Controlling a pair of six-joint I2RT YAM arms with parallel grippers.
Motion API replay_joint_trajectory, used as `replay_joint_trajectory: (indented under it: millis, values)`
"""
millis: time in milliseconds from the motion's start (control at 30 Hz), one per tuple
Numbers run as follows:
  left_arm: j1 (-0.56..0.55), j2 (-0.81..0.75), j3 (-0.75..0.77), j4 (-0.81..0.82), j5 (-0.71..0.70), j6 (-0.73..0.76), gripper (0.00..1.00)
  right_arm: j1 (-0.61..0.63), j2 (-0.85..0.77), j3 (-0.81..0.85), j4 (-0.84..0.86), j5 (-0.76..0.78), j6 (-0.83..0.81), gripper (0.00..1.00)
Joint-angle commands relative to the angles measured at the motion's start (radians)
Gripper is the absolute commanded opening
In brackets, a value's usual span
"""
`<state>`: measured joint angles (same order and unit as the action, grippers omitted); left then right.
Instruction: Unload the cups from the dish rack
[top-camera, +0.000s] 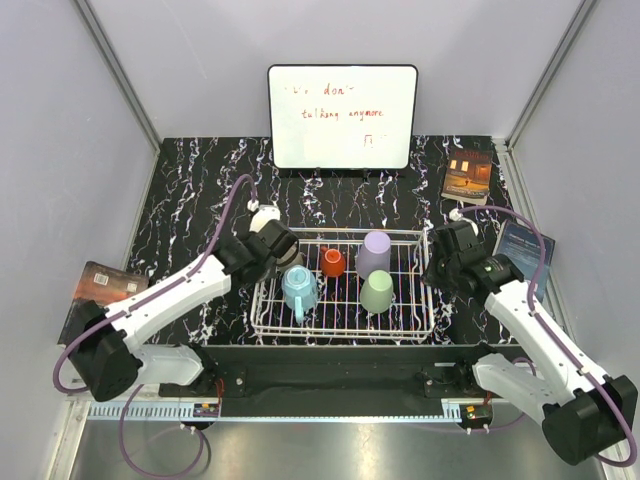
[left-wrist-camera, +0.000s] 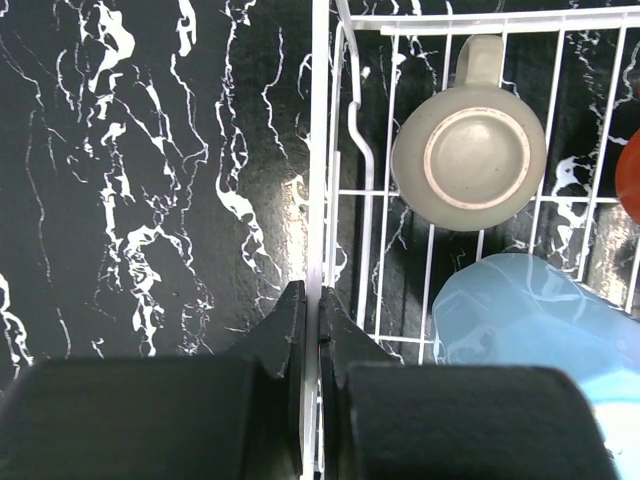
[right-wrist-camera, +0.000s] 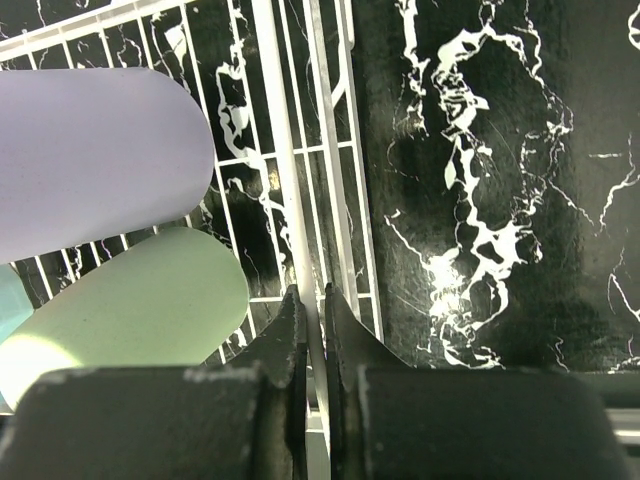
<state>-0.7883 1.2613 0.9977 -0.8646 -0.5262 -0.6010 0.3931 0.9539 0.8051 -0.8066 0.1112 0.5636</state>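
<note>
The white wire dish rack (top-camera: 340, 334) sits mid-table between my arms. In it are a lavender tumbler (top-camera: 374, 252), a sage-green tumbler (top-camera: 378, 292), a light blue mug (top-camera: 299, 287) and a small red-orange cup (top-camera: 333, 263). A grey-brown cup (left-wrist-camera: 468, 157) stands upside down in the rack's left part. My left gripper (left-wrist-camera: 312, 300) is shut on the rack's left rim wire (left-wrist-camera: 319, 150). My right gripper (right-wrist-camera: 312, 300) is shut on the right rim wire (right-wrist-camera: 280, 150), beside the sage-green tumbler (right-wrist-camera: 130, 300) and the lavender tumbler (right-wrist-camera: 90, 160).
A whiteboard (top-camera: 342, 116) with red writing leans at the back. A book (top-camera: 467, 176) lies at the back right and a dark card (top-camera: 522, 245) beside my right arm. A brown booklet (top-camera: 100, 285) lies off the mat's left edge.
</note>
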Motion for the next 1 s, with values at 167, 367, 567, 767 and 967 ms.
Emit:
replay_joint_trajectory:
  millis: [167,367,567,767,967]
  values:
    - [-0.055,-0.042,-0.056,0.012,0.157,-0.167,0.0,0.006,0.002,-0.001,-0.04,0.005,0.188,0.0]
    - [-0.057,-0.042,-0.007,-0.028,0.098,-0.18,0.36,0.006,0.017,0.039,-0.051,0.024,0.176,0.55]
    - [-0.055,-0.065,0.033,-0.036,0.052,-0.171,0.88,0.006,0.019,0.081,-0.074,0.067,0.165,0.73]
    - [-0.057,-0.085,0.079,-0.071,-0.035,-0.175,0.99,0.006,0.016,0.14,-0.078,0.1,0.147,0.81]
    - [-0.055,-0.089,0.162,-0.143,-0.126,-0.19,0.99,0.006,0.008,0.207,-0.1,0.131,0.116,0.82]
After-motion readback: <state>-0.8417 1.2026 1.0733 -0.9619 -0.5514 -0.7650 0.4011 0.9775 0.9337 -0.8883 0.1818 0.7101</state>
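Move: The dish rack hangs between both hands, each shut on a side rim; its middle lies about 18 cm to the right of the left hand, 18 cm to the right hand's left, level fore-and-aft and some 5 cm lower. Cups sit about 4 cm below the hands: from the left, the blue mug 8 cm right and 1 back, the grey mug 6 right and 5 ahead; from the right, the green cup 11 left and 3 back, the purple cup 12 left and 5 ahead. The rack's side rims are let go: both hands ease back barely half a centimetre with them, then open wide. The left hand slips about 2 cm farther back and slightly right, its inner finger spreading against the blue mug, then lifts some 4 cm, coming forward a little. The right hand sways left and back while opening, then rises about 3 cm and slightly forward. ##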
